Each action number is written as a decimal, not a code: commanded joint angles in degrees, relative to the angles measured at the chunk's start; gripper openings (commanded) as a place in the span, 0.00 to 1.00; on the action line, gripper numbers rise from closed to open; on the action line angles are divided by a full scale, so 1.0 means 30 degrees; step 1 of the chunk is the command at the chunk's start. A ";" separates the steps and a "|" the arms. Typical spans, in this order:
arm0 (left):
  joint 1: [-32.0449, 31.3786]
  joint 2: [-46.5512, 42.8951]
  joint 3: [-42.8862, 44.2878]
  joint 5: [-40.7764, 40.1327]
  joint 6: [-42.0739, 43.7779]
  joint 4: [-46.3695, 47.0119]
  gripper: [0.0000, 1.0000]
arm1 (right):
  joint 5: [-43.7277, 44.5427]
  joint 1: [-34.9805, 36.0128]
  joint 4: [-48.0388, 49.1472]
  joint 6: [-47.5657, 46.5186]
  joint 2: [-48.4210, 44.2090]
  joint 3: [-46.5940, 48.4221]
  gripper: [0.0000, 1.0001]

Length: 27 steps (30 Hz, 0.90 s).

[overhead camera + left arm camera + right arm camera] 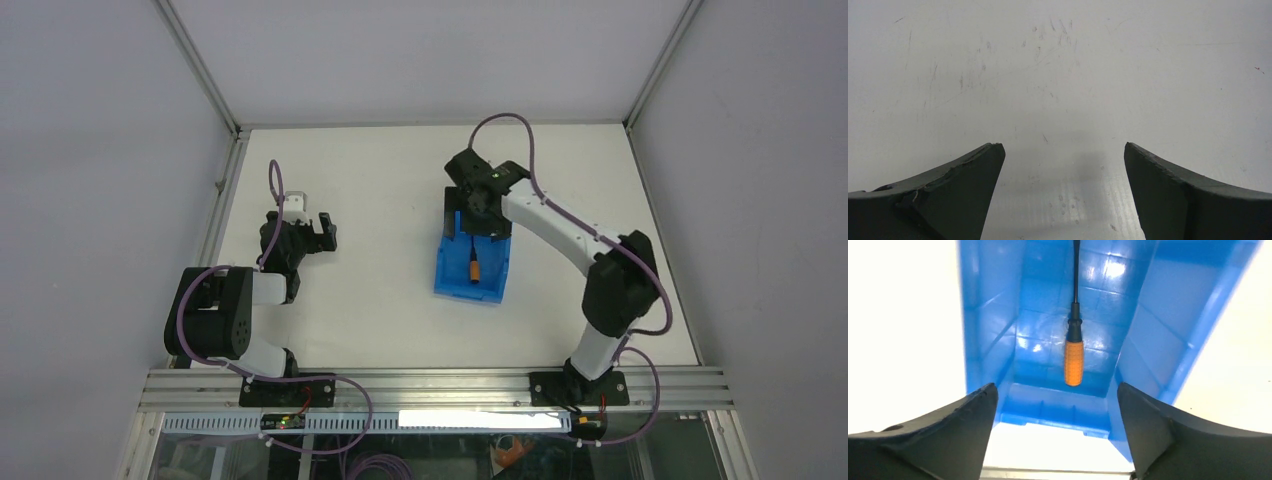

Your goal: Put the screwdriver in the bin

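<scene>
The blue bin (pixel 495 285) stands near the table's middle, slightly right. Inside it, on the floor, lies the screwdriver (pixel 474 267) with its orange handle toward the near wall. The right wrist view looks straight down into the bin (pixel 998 330) and shows the screwdriver (pixel 1073 362) lying free, its dark shaft running away from the camera. My right gripper (pixel 478 205) hovers above the bin's far end, open, with nothing between its fingers (pixel 963 430). My left gripper (pixel 322 232) sits over bare table at the left, open and empty.
White table (pixel 380 180) is ringed by an aluminium frame, with grey walls on both sides. A metal rail (pixel 430 385) runs along the near edge where both arm bases are bolted. The left wrist view shows only scuffed table (pixel 1058 90).
</scene>
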 commanded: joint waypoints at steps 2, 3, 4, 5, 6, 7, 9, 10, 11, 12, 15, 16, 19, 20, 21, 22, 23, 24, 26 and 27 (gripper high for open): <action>0.0024 -0.0083 0.0348 0.0344 -0.0042 0.1238 0.99 | 0.0690 0.0046 0.0430 -0.2407 -0.4333 0.0545 0.99; 0.0024 -0.0091 0.0347 0.0342 -0.0042 0.1210 0.99 | 0.0795 -0.0006 0.1070 -0.2850 -0.5021 0.0180 0.99; 0.0024 -0.0092 0.0347 0.0342 -0.0042 0.1228 0.99 | 0.0871 -0.0090 0.1390 -0.3322 -0.5814 -0.0254 0.99; 0.0024 -0.0093 0.0347 0.0327 -0.0042 0.1223 0.99 | 0.1019 -0.0232 0.2000 -0.3847 -0.6598 -0.0821 0.99; 0.0024 -0.0089 0.0347 0.0329 -0.0042 0.1223 0.99 | 0.1214 -0.0466 0.2673 -0.4293 -0.7413 -0.1540 0.99; 0.0024 -0.0074 0.0347 0.0341 -0.0042 0.1226 0.99 | 0.1205 -0.0865 0.3365 -0.4682 -0.8244 -0.2282 0.99; 0.0024 -0.0078 0.0366 0.0335 -0.0042 0.1228 0.99 | 0.0695 -0.2036 0.4973 -0.5142 -0.9883 -0.3960 0.99; 0.0024 -0.0098 0.0350 0.0341 -0.0042 0.1223 0.99 | 0.0272 -0.2724 0.5835 -0.5286 -1.0743 -0.5056 0.99; 0.0024 -0.0071 0.0348 0.0338 -0.0042 0.1226 0.99 | -0.0151 -0.3378 0.6958 -0.5432 -1.1634 -0.6252 0.99; 0.0024 -0.0101 0.0347 0.0340 -0.0042 0.1223 0.99 | -0.0460 -0.4076 0.8116 -0.5656 -1.2610 -0.7540 0.99; 0.0024 -0.0083 0.0347 0.0342 -0.0056 0.1220 0.99 | 0.0196 -0.5085 1.1164 -0.5862 -1.5205 -1.1416 0.99; 0.0024 -0.0091 0.0347 0.0342 -0.0044 0.1200 0.99 | 0.0620 -0.5361 1.2029 -0.5742 -1.5993 -1.2584 0.99; 0.0024 -0.0081 0.0347 0.0344 -0.0042 0.1217 0.99 | 0.1860 -0.5775 1.4376 -0.5394 -1.8224 -1.6144 0.99; 0.0024 -0.0087 0.0347 0.0328 -0.0042 0.1222 0.99 | 0.2238 -0.5799 1.4826 -0.5248 -1.8688 -1.6925 0.99; 0.0024 -0.0081 0.0347 0.0340 -0.0042 0.1223 0.99 | 0.2549 -0.5802 1.5087 -0.4955 -1.9032 -1.7590 0.99; 0.0024 -0.0091 0.0347 0.0342 -0.0042 0.1215 0.99 | 0.2818 -0.5802 1.5127 -0.4659 -1.9309 -1.8087 0.99; 0.0024 -0.0081 0.0347 0.0338 -0.0042 0.1222 0.99 | 0.3024 -0.5802 1.5148 -0.4281 -1.9498 -1.8563 0.99; 0.0024 -0.0091 0.0347 0.0349 -0.0042 0.1215 0.99 | 0.3171 -0.5802 1.5149 -0.3911 -1.9576 -1.8956 0.99; 0.0024 -0.0107 0.0347 0.0356 -0.0042 0.1223 0.99 | 0.3643 -0.5802 1.5260 -0.2980 -1.9569 -1.9606 0.99; 0.0024 -0.0068 0.0351 0.0344 -0.0042 0.1223 0.99 | 0.3724 -0.5795 1.5339 -0.2811 -1.9439 -1.9818 0.99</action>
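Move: The screwdriver already lies loose on the bin's floor, about 10 cm below the open right hand and some 3 cm back from it, with no offset sideways. The bin's middle is roughly 1 cm back and 8 cm down; the bin's right rim runs about 7 cm to the right, 1 cm back and 5 cm lower. From the resting left hand the screwdriver lies some 35 cm right, 9 cm back and 2 cm lower. The right hand, holding nothing and clear of the screwdriver, climbs nearly straight up out of the bin by about 12 cm while its fingers go from three-quarters to fully open. It then swings right over the bin's right rim, sinking again and drawing slightly back, to end 16 cm right of its start at nearly its old height beside the bin, the wrist tipping up some 35 degrees so the down-pointing fingers come to slant forward. ##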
